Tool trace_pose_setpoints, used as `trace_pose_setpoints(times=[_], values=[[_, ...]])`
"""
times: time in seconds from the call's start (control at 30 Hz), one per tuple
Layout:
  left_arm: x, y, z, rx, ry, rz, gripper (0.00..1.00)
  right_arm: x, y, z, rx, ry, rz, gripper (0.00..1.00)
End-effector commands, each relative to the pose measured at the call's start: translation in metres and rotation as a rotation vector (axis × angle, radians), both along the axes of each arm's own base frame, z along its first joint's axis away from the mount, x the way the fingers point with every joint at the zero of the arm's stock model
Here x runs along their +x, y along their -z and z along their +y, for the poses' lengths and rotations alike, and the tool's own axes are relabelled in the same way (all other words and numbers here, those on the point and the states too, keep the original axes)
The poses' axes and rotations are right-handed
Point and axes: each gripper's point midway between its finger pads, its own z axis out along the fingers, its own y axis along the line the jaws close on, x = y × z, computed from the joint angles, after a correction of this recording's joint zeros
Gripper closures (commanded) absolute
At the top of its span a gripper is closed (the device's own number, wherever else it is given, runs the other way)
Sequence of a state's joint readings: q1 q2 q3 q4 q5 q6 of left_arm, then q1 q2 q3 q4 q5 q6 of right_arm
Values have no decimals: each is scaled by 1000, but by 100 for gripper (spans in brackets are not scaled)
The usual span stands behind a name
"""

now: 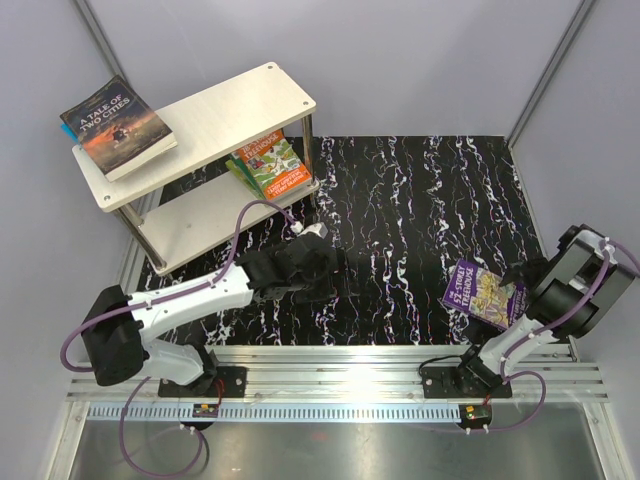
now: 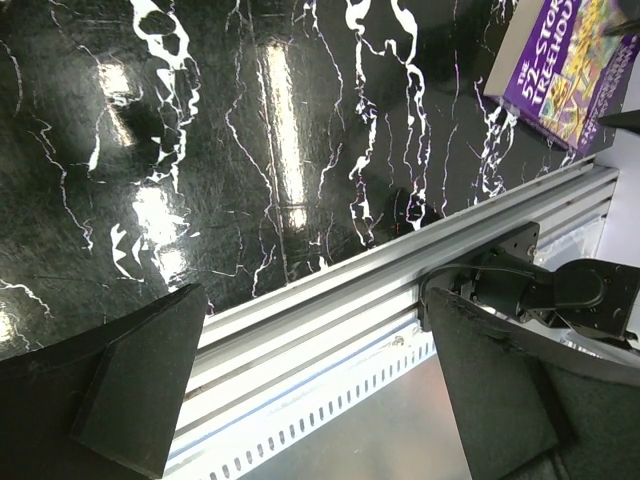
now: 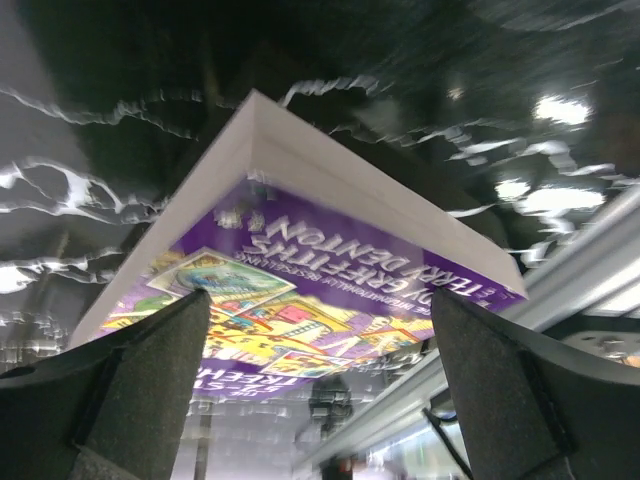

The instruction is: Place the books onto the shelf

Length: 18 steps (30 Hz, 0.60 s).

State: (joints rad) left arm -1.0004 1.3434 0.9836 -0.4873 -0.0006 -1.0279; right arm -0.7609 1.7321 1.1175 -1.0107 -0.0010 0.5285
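The shelf (image 1: 250, 100) stands at the back left. A dark "A Tale of Two Cities" book (image 1: 112, 126) lies on the left end of its top board. Green and orange books (image 1: 268, 164) lie on the right end of its lower board. A purple Treehouse book (image 1: 485, 295) lies flat on the black table at the right, also in the left wrist view (image 2: 570, 60). My right gripper (image 1: 522, 278) is open just beside it, and the purple book's cover (image 3: 300, 290) fills the space ahead of the open fingers (image 3: 150, 380). My left gripper (image 1: 335, 265) hangs open over the table's middle, holding nothing (image 2: 320, 390).
An aluminium rail (image 1: 340, 362) runs along the near edge of the black marbled table (image 1: 420, 200). Grey walls close in the back and both sides. The right arm's base (image 2: 560, 295) shows in the left wrist view.
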Motion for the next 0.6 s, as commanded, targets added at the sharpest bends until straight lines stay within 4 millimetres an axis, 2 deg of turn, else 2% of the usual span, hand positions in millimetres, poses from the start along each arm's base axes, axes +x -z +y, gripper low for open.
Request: trace_pose_setpoints(times=[0.0,0.07,0.17,0.3,0.33,0.4,0.43,0.53,0.57], values=[[5,-13,0,-8,-3,-36,1,-14,30,7,36,14,43,0],[4,-11,3,4,-12,-27,1,-14,34,6,33,10,39,0],[2,-4,5,11,-28,-4,1,-4,32,5,41,11,-5,0],[0,4,5,9,-40,21,1,17,34,33,107,-64,-83,0],[0,5,4,13,-41,22,1,28,33,52,108,-144,-93,0],[1,7,4,25,-39,23,1,36,31,79,138,-186,-103,0],[1,12,5,45,-42,30,1,46,27,102,146,-253,-138,0],[4,15,5,63,-51,30,1,59,16,151,227,-272,-218,0],[4,17,5,64,-56,35,1,62,13,178,259,-294,-230,0]])
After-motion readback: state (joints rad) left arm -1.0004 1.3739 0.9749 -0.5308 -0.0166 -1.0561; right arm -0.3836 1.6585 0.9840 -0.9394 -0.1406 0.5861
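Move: At the right side of the table, the purple 52-Storey Treehouse book lies under the right hand, its middle about 7 cm to the left, level fore and aft and some 3 cm below. The metal front rail runs about 16 cm straight back; the shelf's nearest corner is far off, roughly 50 cm left and 27 cm ahead. From the idle left hand the book lies some 36 cm right, 2 cm ahead and 12 cm below. Pressing its wide-open fingertips down on the cover near the author-name end, the right hand settles about 1 cm, pauses, then sweeps left with growing speed for some 11 cm and slightly forward, staying low and swinging about 20 degrees counter-clockwise as it drags the book towards the middle of the table. ##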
